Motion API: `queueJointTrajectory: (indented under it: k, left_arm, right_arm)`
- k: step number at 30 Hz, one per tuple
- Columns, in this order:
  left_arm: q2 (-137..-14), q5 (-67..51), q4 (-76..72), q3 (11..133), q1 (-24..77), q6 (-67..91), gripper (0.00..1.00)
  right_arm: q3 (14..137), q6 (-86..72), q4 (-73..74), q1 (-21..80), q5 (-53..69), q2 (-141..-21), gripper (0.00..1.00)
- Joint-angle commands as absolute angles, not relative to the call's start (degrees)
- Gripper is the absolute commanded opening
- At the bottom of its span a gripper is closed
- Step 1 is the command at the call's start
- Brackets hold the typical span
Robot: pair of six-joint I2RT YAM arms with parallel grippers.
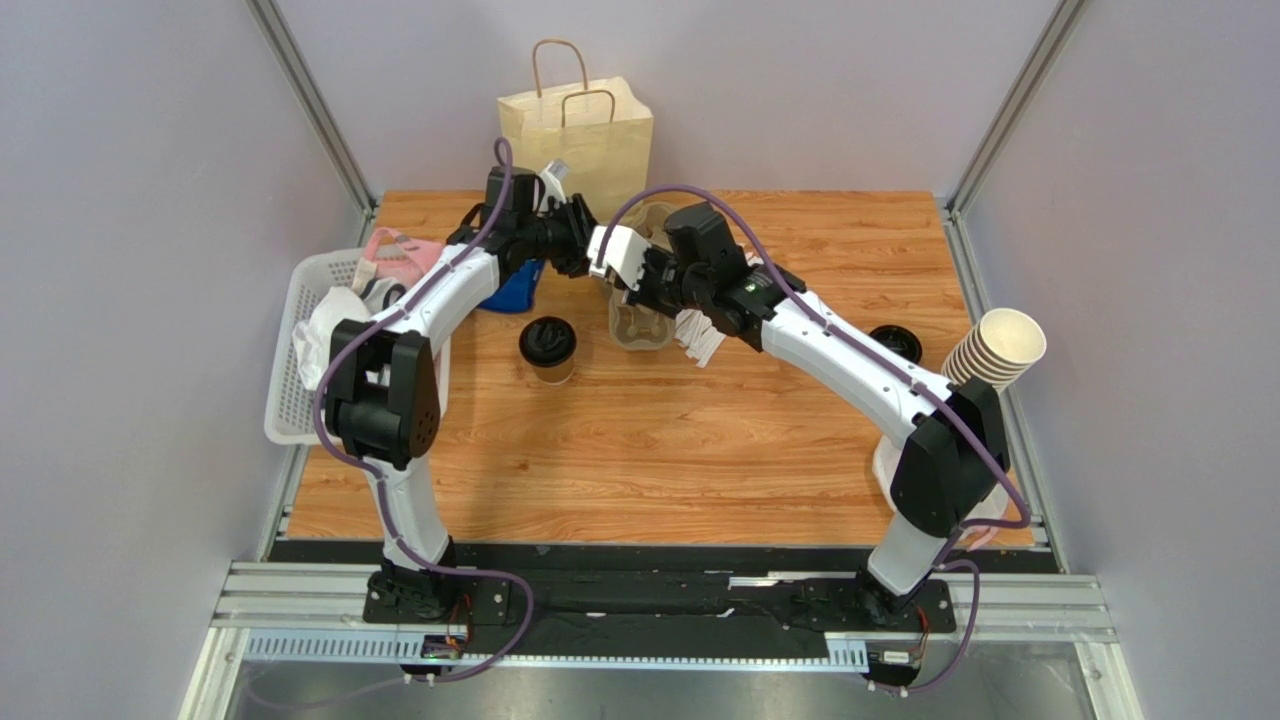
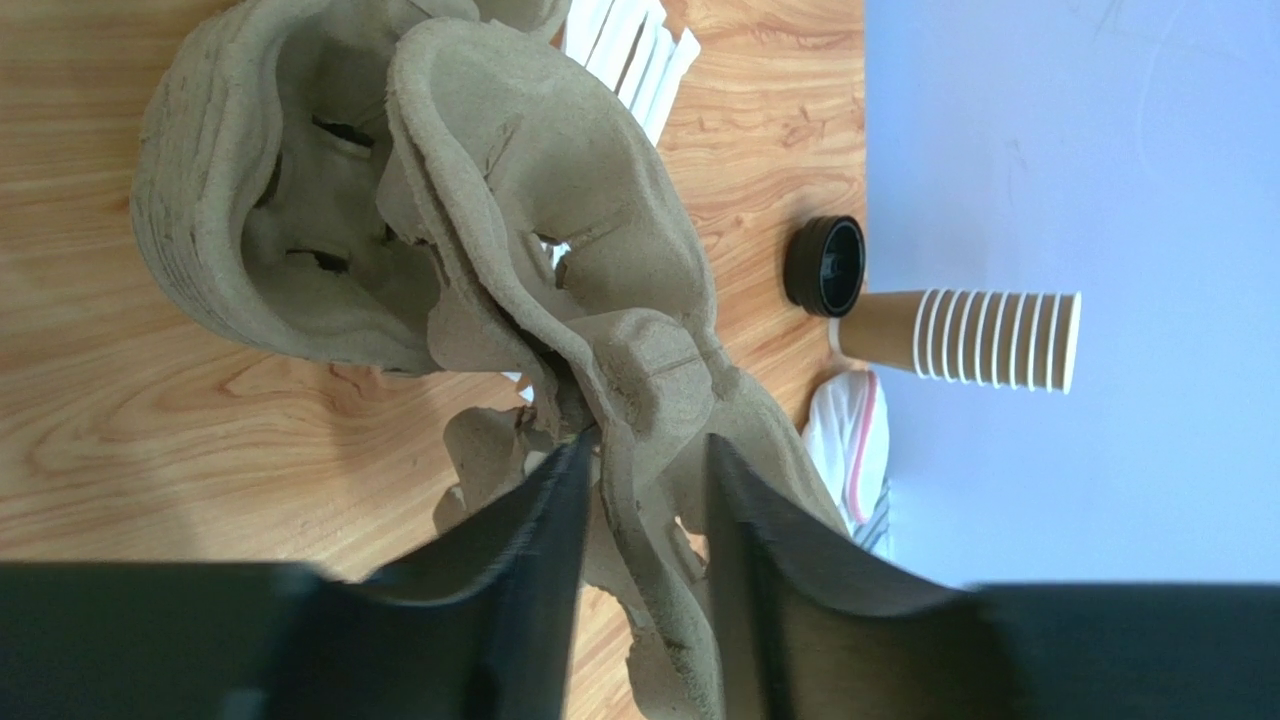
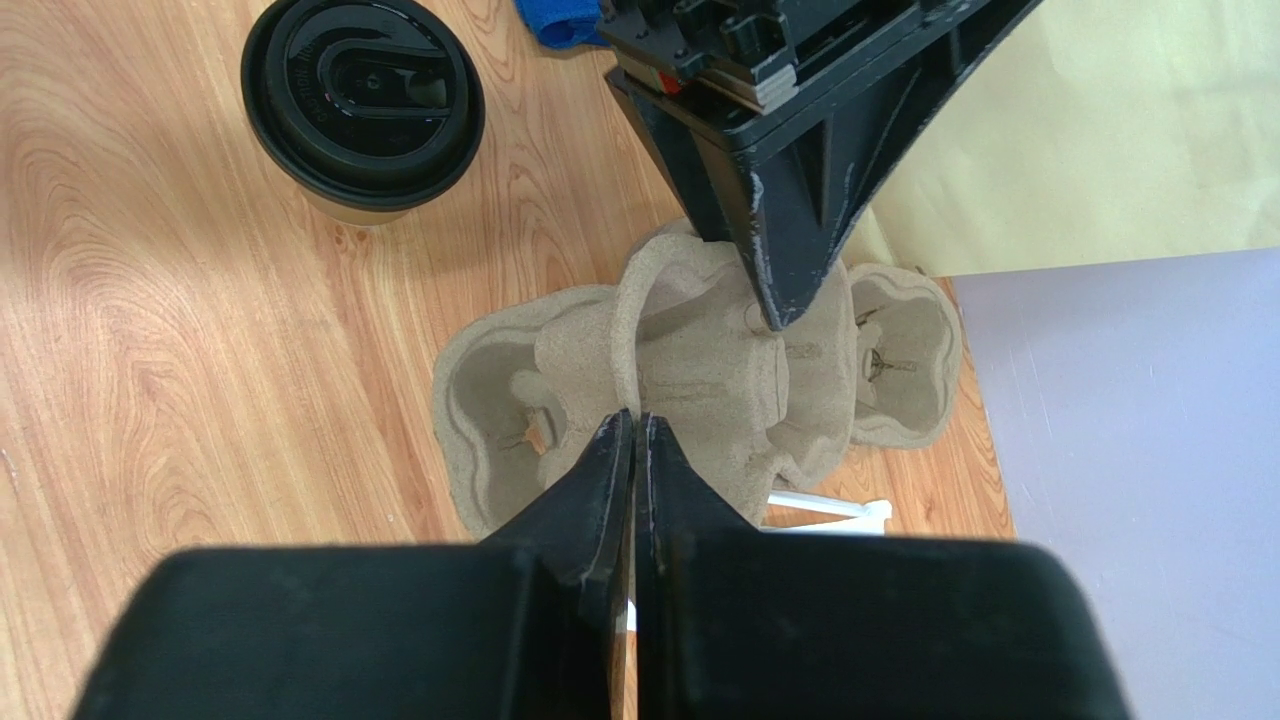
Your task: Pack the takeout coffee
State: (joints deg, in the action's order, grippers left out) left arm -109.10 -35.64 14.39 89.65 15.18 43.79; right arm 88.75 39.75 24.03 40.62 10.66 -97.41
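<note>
The takeout coffee point(image 1: 547, 345), a small brown cup with a black lid, stands on the table left of the arms' tips; it also shows in the right wrist view point(image 3: 364, 102). Pulp cup carriers point(image 1: 643, 312) lie stacked in front of the paper bag point(image 1: 579, 132). My left gripper point(image 2: 643, 447) is closing on a raised fold of the top cup carrier point(image 2: 496, 180). My right gripper point(image 3: 633, 423) is shut, its tips pinching the near rim of the carrier point(image 3: 706, 360). The left gripper's tip point(image 3: 781, 308) shows there pressed on the carrier's centre. Both grippers meet above the carriers point(image 1: 601, 248).
A stack of lidless cups point(image 1: 995, 348) and a loose black lid point(image 1: 897, 342) sit at the right edge. White sticks point(image 1: 697, 338) lie beside the carriers. A white basket point(image 1: 301, 360) with pink cloth stands at the left edge. A blue object point(image 1: 514, 288) lies near the left arm.
</note>
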Motion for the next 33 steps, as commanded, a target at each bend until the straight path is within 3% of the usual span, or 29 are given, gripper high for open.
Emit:
queueJointTrajectory:
  k: [1, 8, 12, 15, 18, 19, 22, 26, 33]
  left_arm:
    - [-109.8, -37.5, 13.4, 90.8, 15.7, 44.1, 0.36]
    - [-109.2, -39.6, 12.4, 90.4, 15.6, 43.7, 0.0]
    - [-108.7, -43.4, 7.6, 89.5, 15.6, 45.3, 0.0]
    - [-107.3, -46.7, 0.6, 87.5, 15.3, 48.8, 0.0]
    - [-105.8, -50.4, -9.7, 84.7, 14.5, 54.9, 0.0]
    - [-105.5, -51.3, -12.1, 84.1, 14.2, 56.5, 0.0]
    - [-104.1, -54.2, -19.8, 82.3, 12.8, 62.2, 0.0]
    - [-102.4, -56.5, -28.4, 79.6, 11.6, 69.2, 0.0]
    - [-100.6, -55.7, -34.1, 78.8, 10.9, 70.5, 0.0]
  right_arm:
    - [89.4, 38.9, 24.1, 41.3, 11.3, -96.5, 0.0]
    - [93.3, 37.6, 26.8, 41.4, 10.8, -96.9, 0.0]
    - [95.1, 37.5, 28.5, 41.4, 11.4, -96.9, 0.0]
    - [101.3, 35.3, 34.6, 41.3, 10.9, -98.3, 0.14]
    - [107.9, 32.0, 40.0, 40.0, 11.6, -99.0, 0.42]
    - [109.7, 29.0, 42.3, 39.1, 12.6, -98.4, 0.63]
    - [116.3, 22.0, 46.7, 34.8, 16.9, -97.3, 0.8]
    - [120.9, 10.3, 50.1, 26.4, 25.7, -95.9, 0.81]
    - [106.6, 3.6, 46.7, 14.8, 26.5, -92.8, 0.78]
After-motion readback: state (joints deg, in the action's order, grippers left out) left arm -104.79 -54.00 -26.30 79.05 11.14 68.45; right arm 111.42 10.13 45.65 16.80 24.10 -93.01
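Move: Both hands are at the upper carrier held above the table: its middle is about 6 cm to the right, 2 cm back and slightly below the left hand, whose half-open fingers straddle its rim. The right hand already pinches this rim, with the carrier's middle about 4 cm straight ahead and 2 cm below. From the right hand, the carrier stack is about 8 cm straight ahead, the straws 12 cm right and 3 cm ahead, and the lidded coffee 15 cm left and 5 cm back, all 16–22 cm lower. Closing almost in place, the left fingers pinch the upper carrier's rim, then the right fingers open and let go. The right hand rises about 13 cm and swings some 14 cm to its right, clear of the carrier, turning clockwise. The left hand keeps its pinch and lifts about 10 cm, its fingertips tipping up roughly 25 degrees. ##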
